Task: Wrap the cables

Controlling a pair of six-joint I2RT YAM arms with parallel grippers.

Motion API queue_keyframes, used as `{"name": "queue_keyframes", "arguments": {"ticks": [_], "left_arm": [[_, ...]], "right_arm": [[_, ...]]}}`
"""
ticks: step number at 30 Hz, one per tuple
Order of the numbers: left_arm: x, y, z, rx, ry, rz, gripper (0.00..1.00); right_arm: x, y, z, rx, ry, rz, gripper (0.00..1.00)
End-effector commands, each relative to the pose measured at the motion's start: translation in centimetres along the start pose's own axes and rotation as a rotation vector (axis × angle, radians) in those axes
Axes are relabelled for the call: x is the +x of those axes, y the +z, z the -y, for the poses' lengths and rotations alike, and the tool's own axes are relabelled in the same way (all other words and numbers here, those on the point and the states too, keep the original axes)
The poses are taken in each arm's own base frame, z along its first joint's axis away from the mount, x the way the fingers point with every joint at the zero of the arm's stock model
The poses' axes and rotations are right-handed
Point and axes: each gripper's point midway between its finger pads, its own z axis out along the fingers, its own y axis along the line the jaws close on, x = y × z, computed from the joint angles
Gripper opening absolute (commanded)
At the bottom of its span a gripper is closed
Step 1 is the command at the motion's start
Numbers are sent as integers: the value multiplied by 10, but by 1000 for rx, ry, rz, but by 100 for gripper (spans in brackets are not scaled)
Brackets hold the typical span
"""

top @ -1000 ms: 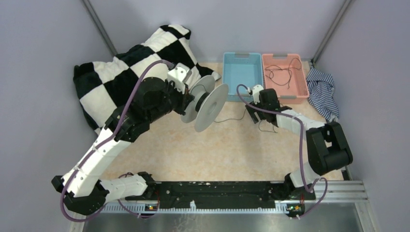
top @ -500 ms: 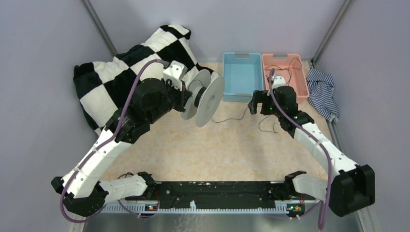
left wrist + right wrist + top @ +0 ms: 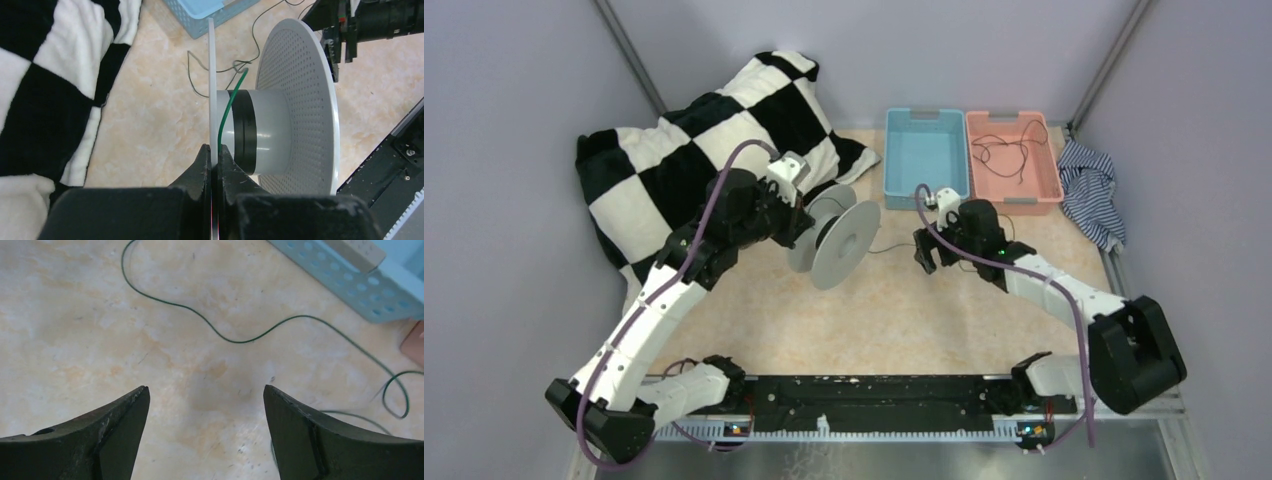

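My left gripper (image 3: 809, 222) is shut on the near flange of the pale grey spool (image 3: 839, 240) and holds it on edge over the table. In the left wrist view the fingers (image 3: 214, 152) pinch the thin flange, and the spool hub (image 3: 267, 131) carries a dark band. A thin dark cable (image 3: 231, 97) runs off the hub to the table. The cable (image 3: 892, 248) lies loose between the spool and my right gripper (image 3: 924, 255). My right gripper (image 3: 206, 397) is open and empty above the table, with the cable (image 3: 240, 341) curving beyond its fingertips.
A blue basket (image 3: 926, 160) and a pink basket (image 3: 1014, 185) holding more thin cables stand at the back. A black-and-white checkered pillow (image 3: 694, 150) fills the back left. A striped cloth (image 3: 1089, 190) lies at the right edge.
My left arm has brought the spool down and nearer. My right gripper has swung left and nearer, toward the spool, and the right arm's elbow has shifted.
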Motion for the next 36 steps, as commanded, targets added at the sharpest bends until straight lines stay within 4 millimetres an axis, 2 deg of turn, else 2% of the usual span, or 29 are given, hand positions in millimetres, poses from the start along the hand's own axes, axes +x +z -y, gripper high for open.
{"name": "queue_keyframes", "arguments": {"ticks": [1,5,12,20,27,30,36], "left_arm": [[-49,-12,2,103,-10,208,0],[-48,-7,-22,16,-62,166,0],[-35,-6,-44,-50,-129,136,0],[-23,0,-49,-29,-187,132,0],[-20,3,-56,-35,-207,132,0],[-16,6,-62,-53,-218,130,0],[-20,3,-73,-115,-247,138,0]], "right_arm": [[-28,28,14,44,-285,16,83],[-21,47,22,57,-387,-40,83],[-21,74,23,27,-391,-90,80],[-16,98,9,-44,-362,-112,78],[2,111,10,-41,-297,-202,75],[9,114,8,-55,-277,-245,60],[18,114,5,-73,-253,-285,11]]}}
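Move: The stretch of green cable that the open right hand goes for lies on the table about 8 cm ahead of it, 5 cm to its left and 8 cm below. The spool in the left hand hangs some 17 cm to the right hand's left, 3 cm back and 16 cm higher; the blue box's middle is about 25 cm ahead and 2 cm left, and a cable loop lies 9 cm right and 5 cm ahead. From the left hand that stretch is roughly 12 cm ahead, 20 cm right and 28 cm below. The right hand first dips forward and down towards the cable short of the blue box, its left side rolling down some 15 degrees as it turns a little counter-clockwise, then eases left and on down to the table, about 7 cm forward, 8 cm down and 5 cm left in all, and only at the end shuts its fingers most of the way with the cable between the tips. The left hand keeps its pinch on the spool's flange and carries the spool forward and left by some 6 cm, sinking slightly and turning about 10 degrees counter-clockwise. ##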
